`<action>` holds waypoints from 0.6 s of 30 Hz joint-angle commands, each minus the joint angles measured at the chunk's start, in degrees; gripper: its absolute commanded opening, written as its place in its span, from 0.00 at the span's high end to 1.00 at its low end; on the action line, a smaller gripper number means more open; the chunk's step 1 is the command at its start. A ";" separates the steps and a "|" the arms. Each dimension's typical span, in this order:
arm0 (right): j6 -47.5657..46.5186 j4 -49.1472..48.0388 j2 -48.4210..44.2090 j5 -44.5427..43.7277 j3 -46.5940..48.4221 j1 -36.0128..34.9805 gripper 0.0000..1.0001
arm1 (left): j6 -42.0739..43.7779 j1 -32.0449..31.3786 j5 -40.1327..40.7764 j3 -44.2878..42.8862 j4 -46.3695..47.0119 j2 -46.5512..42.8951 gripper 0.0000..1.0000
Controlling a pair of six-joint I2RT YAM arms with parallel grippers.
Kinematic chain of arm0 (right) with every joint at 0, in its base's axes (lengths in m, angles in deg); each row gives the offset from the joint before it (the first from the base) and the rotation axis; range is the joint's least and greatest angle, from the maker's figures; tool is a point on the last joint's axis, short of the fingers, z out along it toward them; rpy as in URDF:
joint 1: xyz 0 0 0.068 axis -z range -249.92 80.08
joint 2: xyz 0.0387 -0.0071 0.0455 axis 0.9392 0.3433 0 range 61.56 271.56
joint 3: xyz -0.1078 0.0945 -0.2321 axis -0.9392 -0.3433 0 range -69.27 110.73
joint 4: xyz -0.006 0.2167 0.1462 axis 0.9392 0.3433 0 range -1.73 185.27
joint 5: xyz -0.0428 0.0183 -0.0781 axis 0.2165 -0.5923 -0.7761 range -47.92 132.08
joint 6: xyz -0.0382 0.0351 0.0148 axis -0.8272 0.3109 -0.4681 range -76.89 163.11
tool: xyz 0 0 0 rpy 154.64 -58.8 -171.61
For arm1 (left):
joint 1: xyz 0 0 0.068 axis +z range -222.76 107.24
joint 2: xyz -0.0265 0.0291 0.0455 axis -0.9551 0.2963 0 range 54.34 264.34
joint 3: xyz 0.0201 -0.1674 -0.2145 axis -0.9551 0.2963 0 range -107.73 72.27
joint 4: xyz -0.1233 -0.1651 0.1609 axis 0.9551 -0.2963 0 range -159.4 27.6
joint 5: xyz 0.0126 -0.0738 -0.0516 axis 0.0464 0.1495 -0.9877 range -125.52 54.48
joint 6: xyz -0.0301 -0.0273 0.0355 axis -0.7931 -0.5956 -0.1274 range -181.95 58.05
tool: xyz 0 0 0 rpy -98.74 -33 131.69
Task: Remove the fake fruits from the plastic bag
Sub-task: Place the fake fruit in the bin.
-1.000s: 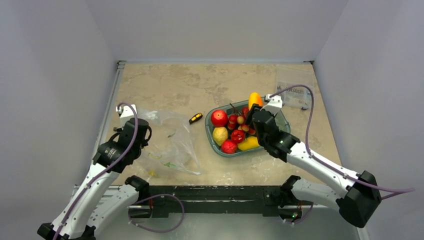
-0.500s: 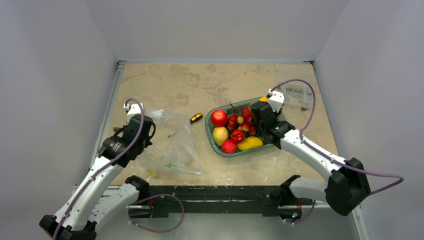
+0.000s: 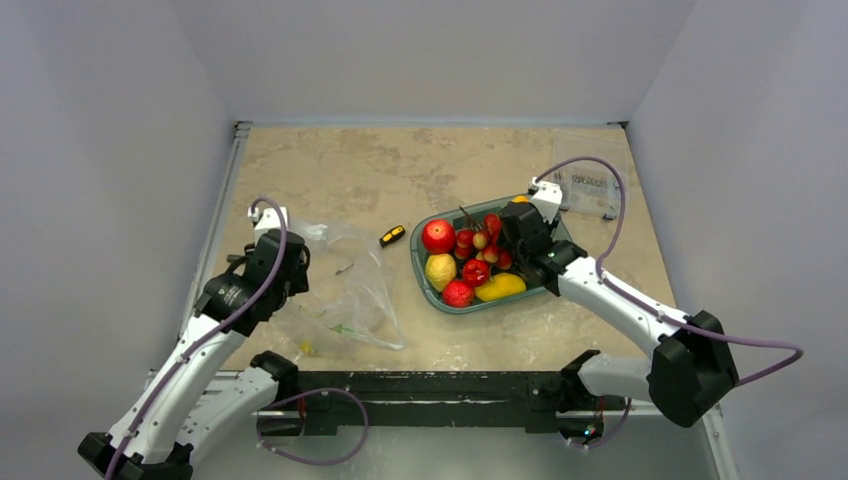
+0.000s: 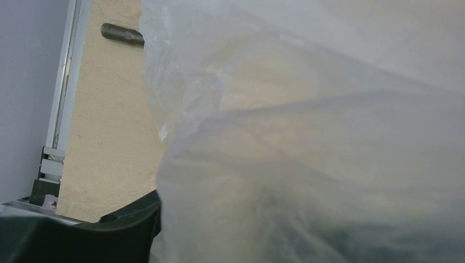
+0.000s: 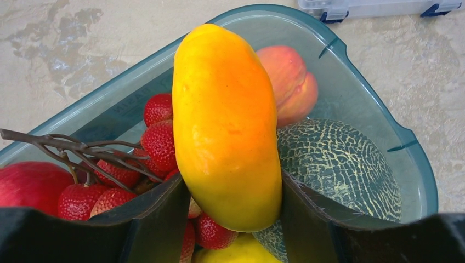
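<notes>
The clear crinkly plastic bag (image 3: 345, 285) lies at the left and fills the left wrist view (image 4: 307, 137). My left gripper (image 3: 278, 262) is at its left edge; the bag's folds bunch toward the jaws, which the plastic hides. My right gripper (image 3: 520, 222) is shut on the orange-yellow mango (image 5: 227, 120), held upright over the teal tub (image 3: 428, 285). Only its orange tip (image 3: 520, 199) shows from above. The red apple (image 3: 438, 236) and the bunch of red balls (image 3: 480, 245) lie in the tub, also in the right wrist view (image 5: 159, 142).
The tub also holds a pale lemon (image 3: 440, 270), a yellow oval fruit (image 3: 500, 287), a dark-green netted fruit (image 5: 340, 164) and a peach (image 5: 290, 82). A small yellow-and-black object (image 3: 391, 236) lies beside the bag. A clear compartment box (image 3: 590, 185) stands at the back right.
My right gripper has turned and moved toward the tub's back with the mango, so the mango is mostly hidden from above. My left gripper moved slightly up and right, bag with it.
</notes>
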 commanded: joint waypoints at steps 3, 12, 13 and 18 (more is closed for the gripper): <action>-1.61 -0.97 -0.88 0.95 2.46 0.29 0.28 | 0.41 -0.20 -0.06 -2.24 1.05 -1.97 0.45; -3.16 0.58 -4.07 3.38 3.46 0.32 0.14 | 0.58 -0.21 -0.67 -1.71 2.26 -6.32 0.34; -3.57 0.98 -4.82 3.78 3.63 0.31 0.13 | 0.59 -0.22 -0.75 -1.64 2.39 -7.00 0.33; -6.50 2.13 -9.64 6.72 4.46 0.36 0.09 | 1.04 -0.20 -1.27 -1.28 3.35 -10.89 0.32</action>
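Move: The mango in my right hand is bound for the gap in the bin, about 4 cm ahead, 1 cm left and 4 cm below that hand. From the same hand the peach lies 4 cm ahead and 4 right, the melon 3 back and 6 right, the strawberries level and 6 left. The plastic bag's middle is level with my left hand, some 7 cm right and 10 below; the screwdriver 14 right, 6 ahead. I open my right fingers wide and let go of the mango over the gap between strawberries and peach, nearly holding my place at first, then lift straight up about 3 cm, clear of it. Meanwhile my left hand, already half open, spreads its fingers further and rises some 2.5 cm beside the plastic bag, easing slightly back and tilting up a little. ##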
